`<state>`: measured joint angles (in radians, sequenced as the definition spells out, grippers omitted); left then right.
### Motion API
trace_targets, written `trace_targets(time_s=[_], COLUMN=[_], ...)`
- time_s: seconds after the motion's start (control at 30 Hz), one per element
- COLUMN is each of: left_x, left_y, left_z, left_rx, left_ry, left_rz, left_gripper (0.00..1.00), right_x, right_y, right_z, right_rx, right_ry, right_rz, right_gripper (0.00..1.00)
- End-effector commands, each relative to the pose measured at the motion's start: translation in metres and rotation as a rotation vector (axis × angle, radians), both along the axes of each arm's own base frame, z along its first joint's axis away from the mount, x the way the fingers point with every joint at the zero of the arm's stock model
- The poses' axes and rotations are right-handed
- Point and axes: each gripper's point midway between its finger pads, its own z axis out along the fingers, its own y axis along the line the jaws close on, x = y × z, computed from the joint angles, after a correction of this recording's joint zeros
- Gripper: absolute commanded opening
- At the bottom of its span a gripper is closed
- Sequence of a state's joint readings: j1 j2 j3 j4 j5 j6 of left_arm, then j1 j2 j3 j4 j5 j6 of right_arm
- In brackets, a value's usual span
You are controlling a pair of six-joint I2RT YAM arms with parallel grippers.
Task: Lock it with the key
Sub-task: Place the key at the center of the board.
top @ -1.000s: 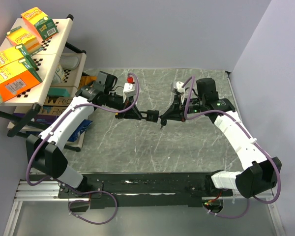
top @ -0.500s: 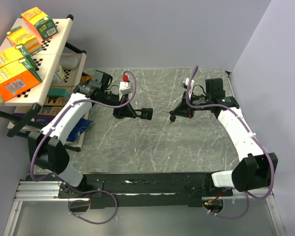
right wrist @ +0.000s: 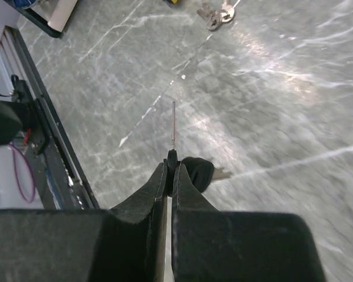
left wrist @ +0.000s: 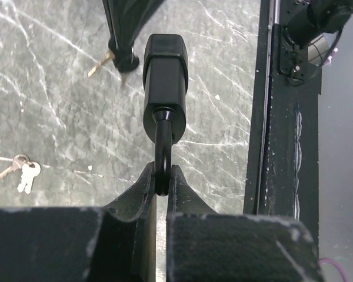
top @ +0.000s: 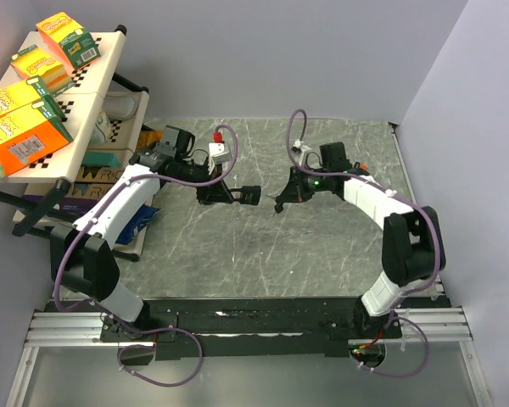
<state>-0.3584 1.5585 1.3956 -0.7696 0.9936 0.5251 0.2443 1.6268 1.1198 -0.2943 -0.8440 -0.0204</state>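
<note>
My left gripper is shut on the shackle of a black padlock, holding it level above the marble table, its body pointing at the other arm. In the top view the padlock hangs just left of my right gripper. That right gripper is shut on the black head of a key, whose thin blade sticks straight out ahead. A second black-headed key dangles beside the fingers. A small gap separates the key tip from the padlock.
A loose bunch of silver keys lies on the table, also seen in the right wrist view. A shelf with yellow boxes stands at the left. The black rail runs along the near edge.
A second ago the key was at the padlock's end. The right gripper then pulled away to the right and has now swung back close. The padlock shifted slightly left.
</note>
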Motion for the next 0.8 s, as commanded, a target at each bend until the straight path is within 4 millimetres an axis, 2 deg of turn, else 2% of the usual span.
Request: trace_targets(time_s=[0.0, 0.03, 0.17, 0.27, 0.3, 0.33, 0.5, 0.77], left_x=[0.000, 0.000, -0.004, -0.005, -0.006, -0.007, -0.006, 0.000], left_y=[-0.003, -0.003, -0.002, 0.000, 0.001, 0.001, 0.004, 0.004], left_z=[0.037, 0.037, 0.038, 0.034, 0.031, 0.031, 0.027, 0.016], left_rx=[-0.073, -0.073, -0.080, -0.072, -0.064, -0.062, -0.041, -0.017], left_ry=[-0.103, -0.105, -0.112, -0.114, -0.106, -0.100, -0.105, -0.086], left_rz=[0.002, 0.001, 0.010, 0.019, 0.021, 0.019, 0.026, 0.031], left_gripper=[0.01, 0.01, 0.01, 0.01, 0.01, 0.01, 0.01, 0.01], right_x=[0.016, 0.015, 0.020, 0.039, 0.048, 0.051, 0.072, 0.089], right_y=[0.014, 0.015, 0.016, 0.011, 0.010, 0.008, -0.002, -0.016], right_z=[-0.014, -0.026, -0.052, -0.070, -0.068, -0.079, -0.083, -0.095], right_rx=[0.031, 0.029, 0.016, 0.003, 0.000, -0.013, -0.052, -0.140], right_ry=[0.049, 0.088, 0.154, 0.185, 0.184, 0.199, 0.173, 0.192], right_rz=[-0.041, -0.042, -0.044, -0.064, -0.068, -0.068, -0.090, -0.174], right_gripper=[0.00, 0.00, 0.00, 0.00, 0.00, 0.00, 0.00, 0.00])
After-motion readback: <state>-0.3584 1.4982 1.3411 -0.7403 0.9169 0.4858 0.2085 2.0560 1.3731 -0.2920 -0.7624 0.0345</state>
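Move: The right gripper holds the key set. The bare patch near the board's centre where the set is to go lies about 5 cm ahead of it, 1 cm to its left and some 12 cm below. The padlock in the left gripper hangs about 8 cm to the right hand's left, 1 cm ahead and a little higher; the loose keys on the board lie 14 cm left, 4 cm ahead. From the left hand, the patch is about 12 cm right, 3 cm ahead and 18 cm below. Lower the right gripper, fingers still shut on the key, about 10 cm towards the board, going nearly straight down first and then sweeping forward some 7 cm while sinking the rest. Roll the wrist about 10 degrees on the way and bring the hanging keys down onto the marble. Keep the left gripper in place with its hold on the padlock shackle. ##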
